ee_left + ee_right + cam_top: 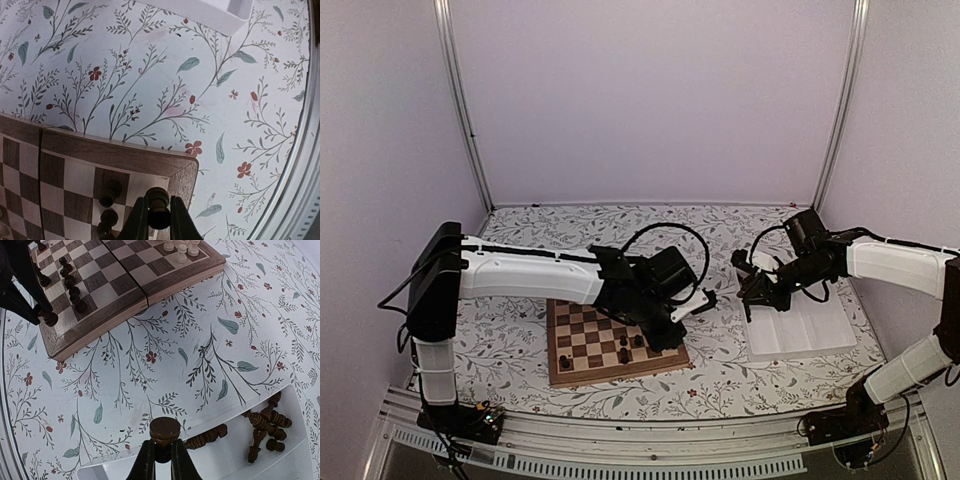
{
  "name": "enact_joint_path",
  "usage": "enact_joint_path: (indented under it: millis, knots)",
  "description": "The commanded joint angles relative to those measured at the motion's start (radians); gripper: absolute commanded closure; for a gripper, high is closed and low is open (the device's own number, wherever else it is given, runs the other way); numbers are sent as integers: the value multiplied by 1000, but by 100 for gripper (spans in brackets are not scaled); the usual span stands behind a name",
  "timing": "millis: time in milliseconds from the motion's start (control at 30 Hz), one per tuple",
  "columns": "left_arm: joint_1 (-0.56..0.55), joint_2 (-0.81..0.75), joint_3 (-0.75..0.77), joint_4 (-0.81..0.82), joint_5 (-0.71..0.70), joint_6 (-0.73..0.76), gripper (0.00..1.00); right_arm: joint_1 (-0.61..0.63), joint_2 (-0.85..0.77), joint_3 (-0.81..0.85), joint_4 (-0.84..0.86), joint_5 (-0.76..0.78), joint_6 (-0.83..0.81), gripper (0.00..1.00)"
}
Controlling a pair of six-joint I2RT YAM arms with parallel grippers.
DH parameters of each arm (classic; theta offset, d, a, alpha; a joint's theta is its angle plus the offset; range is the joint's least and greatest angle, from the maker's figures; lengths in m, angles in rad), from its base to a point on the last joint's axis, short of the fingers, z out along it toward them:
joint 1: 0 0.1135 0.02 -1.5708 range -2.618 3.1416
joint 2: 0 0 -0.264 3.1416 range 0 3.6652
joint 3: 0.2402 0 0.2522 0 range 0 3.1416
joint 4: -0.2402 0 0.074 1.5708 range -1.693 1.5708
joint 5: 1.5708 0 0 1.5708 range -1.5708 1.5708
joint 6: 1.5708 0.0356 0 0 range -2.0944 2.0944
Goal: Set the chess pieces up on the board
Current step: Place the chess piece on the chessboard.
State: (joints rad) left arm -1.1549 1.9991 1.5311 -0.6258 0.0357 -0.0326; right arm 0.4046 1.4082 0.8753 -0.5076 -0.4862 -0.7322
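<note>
My left gripper [159, 202] is shut on a dark chess piece [158, 194], held upright over the corner square of the board [115, 155]. Two more dark pieces [110, 192] stand on squares just beside it. My right gripper [164, 446] is shut on another dark brown chess piece [165, 430], hanging over the left rim of the white tray [225, 462]. Several loose dark pieces [262, 427] lie on their sides in that tray. From above, the left gripper [670, 335] is at the board's right edge [620, 372] and the right gripper [757, 300] at the tray's left end.
A row of dark pieces [70, 277] stands along one edge of the board [100, 315], and cream pieces [181, 247] along the opposite edge. The tray [815, 330] sits right of the board on the floral tablecloth. A metal rail [300, 190] runs along the table's near edge.
</note>
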Motion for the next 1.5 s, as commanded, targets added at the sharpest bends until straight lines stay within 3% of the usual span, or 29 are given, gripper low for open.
enact_joint_path:
  millis: [0,700,1000,1267,1467]
  knots:
    - [-12,19,25,-17,-13,6,93,-7,-26,-15,18,8,10,95]
    - [-11,51,13,-15,-22,7,89,-6,-17,-16,18,12,8,95]
    - [-11,36,13,-28,-23,-1,71,-7,-19,-15,18,8,11,95]
    - [-11,-49,30,-18,2,-10,65,-7,-35,32,-35,-16,9,95]
    - [12,-210,-48,143,104,-54,60,1,-24,168,-176,-124,-36,94]
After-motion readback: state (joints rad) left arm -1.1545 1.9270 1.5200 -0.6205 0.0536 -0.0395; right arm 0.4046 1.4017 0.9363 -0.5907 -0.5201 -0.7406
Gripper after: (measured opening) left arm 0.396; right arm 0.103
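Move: The empty light corner square at the board's near right lies straight below the left hand, roughly 5 cm under it, and the held dark piece is to go there. One dark pawn stands about 3 cm ahead of that square and 1 cm to its left; a second stands some 3 cm ahead and 4 cm left of it. From the right hand the square lies about 16 cm left, 9 cm back and 8 cm down. The dark piece, still pinched, is lowered about 2 cm almost straight down onto the corner square by the left arm. The fingers then part partway while the hand stays low, let go of the piece, and the hand rises some 5 cm away from it. The right hand waits, keeping its own piece pinched, and starts up by 1 to 2 cm at the very end. ##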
